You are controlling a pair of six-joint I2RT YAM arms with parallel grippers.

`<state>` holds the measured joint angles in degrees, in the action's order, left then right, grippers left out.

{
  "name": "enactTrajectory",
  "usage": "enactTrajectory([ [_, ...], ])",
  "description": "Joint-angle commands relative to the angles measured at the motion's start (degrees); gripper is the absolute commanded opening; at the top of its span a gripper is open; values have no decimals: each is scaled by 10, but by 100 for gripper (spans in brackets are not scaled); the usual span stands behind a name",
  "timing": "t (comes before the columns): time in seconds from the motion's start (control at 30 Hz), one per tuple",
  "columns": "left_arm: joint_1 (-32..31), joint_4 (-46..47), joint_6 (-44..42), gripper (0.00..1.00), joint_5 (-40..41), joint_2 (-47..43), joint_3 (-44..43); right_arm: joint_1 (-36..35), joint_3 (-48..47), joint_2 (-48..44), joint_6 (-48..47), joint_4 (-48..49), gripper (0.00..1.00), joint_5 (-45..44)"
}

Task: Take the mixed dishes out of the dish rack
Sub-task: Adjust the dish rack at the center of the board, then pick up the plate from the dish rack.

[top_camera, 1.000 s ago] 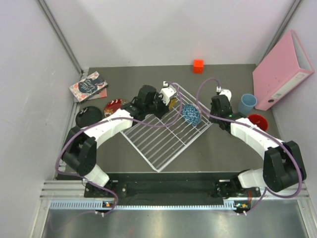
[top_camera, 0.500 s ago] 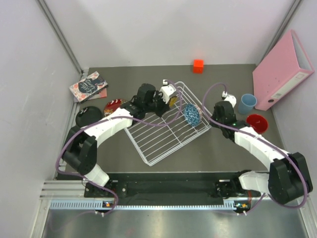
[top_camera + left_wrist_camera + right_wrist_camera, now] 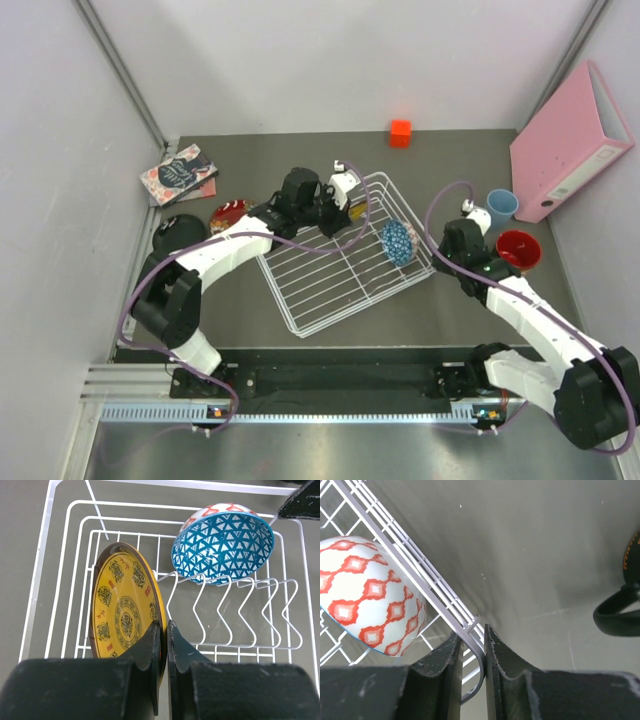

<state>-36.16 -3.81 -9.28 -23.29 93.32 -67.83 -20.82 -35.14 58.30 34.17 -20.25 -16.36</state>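
Note:
The dish rack (image 3: 320,285) is a white wire basket lying askew at the table's centre. A yellow patterned plate (image 3: 122,607) stands on edge in it, and my left gripper (image 3: 163,630) is shut on that plate's rim (image 3: 356,212). A blue patterned bowl (image 3: 397,242) leans on its side against the rack's zigzag wires (image 3: 223,542). My right gripper (image 3: 471,632) is shut on the rack's right corner wire (image 3: 415,565), beside the bowl's red-and-white underside (image 3: 365,595). A light blue cup (image 3: 501,205) and a dark mug with red inside (image 3: 519,248) stand right of the rack.
A black plate (image 3: 178,233) and a reddish plate (image 3: 230,213) lie left of the rack, near a book (image 3: 178,173). An orange-red cube (image 3: 400,132) sits at the back. A pink binder (image 3: 570,145) leans at the far right.
The rack has swung and slid to the right with the bowl in it, pulled by my right gripper at its corner. My left gripper has followed, still holding the yellow plate.

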Motion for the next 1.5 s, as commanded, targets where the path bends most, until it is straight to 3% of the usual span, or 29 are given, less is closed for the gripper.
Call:
enactTrajectory([
  [0.0,-7,34,34,0,-4,-2,-19,-1,0,-37,20,-12,0,7],
  [0.03,-6,34,33,0,-1,-6,-20,-1,0,-44,20,-11,0,9],
  [0.1,-6,33,30,0,7,-16,-25,-2,-5,-64,10,-14,14,16],
  [0.13,-7,28,30,0,10,-19,-32,-1,-14,-71,5,-13,25,20],
  [0.17,-7,24,32,0,9,-21,-37,-1,-20,-78,-1,-14,52,32],
  [0.27,-7,4,30,0,11,-21,-59,-1,-56,-82,-15,-33,88,36],
  [0.37,-7,-1,26,0,16,-26,-66,-2,-85,-79,-25,-51,100,34],
  [0.93,-6,-19,29,0,-6,-79,-123,-1,-192,-75,-26,-54,100,94],
  [1.17,-8,17,56,0,-14,-135,-92,-2,-203,-76,9,-27,100,146],
  [1.23,-27,29,38,0,45,-165,-61,-1,-214,-70,20,-23,100,154],
  [1.4,-134,85,-162,0,252,-201,31,0,-238,-50,56,-22,100,164],
  [1.47,-163,107,-162,0,333,-204,76,1,-245,-40,65,-22,100,192],
])
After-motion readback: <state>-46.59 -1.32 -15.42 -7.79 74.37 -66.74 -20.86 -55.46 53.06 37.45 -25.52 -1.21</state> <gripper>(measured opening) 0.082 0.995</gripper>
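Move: The left gripper already pinches the yellow plate by its edge at the rack's far end, with the plate's middle about 4 cm ahead and 4 cm right. The rack's middle is some 10 cm back, straight below; the nested bowls are about 12 cm right and 6 cm back. The right gripper still grips the rack's right-hand rim, with the rack's middle about 20 cm left and 2 cm ahead, and the bowls about 8 cm left and 5 cm ahead. Draw the rack's rim back about 1 cm with the right gripper, then open it fully to let go and climb some 16 cm, drifting left over the bowls' end while the fingers tilt up. Keep the left gripper shut on the yellow plate, nearly still at first, then lift it about 14 cm out of the rack, finally easing back and tilting. ##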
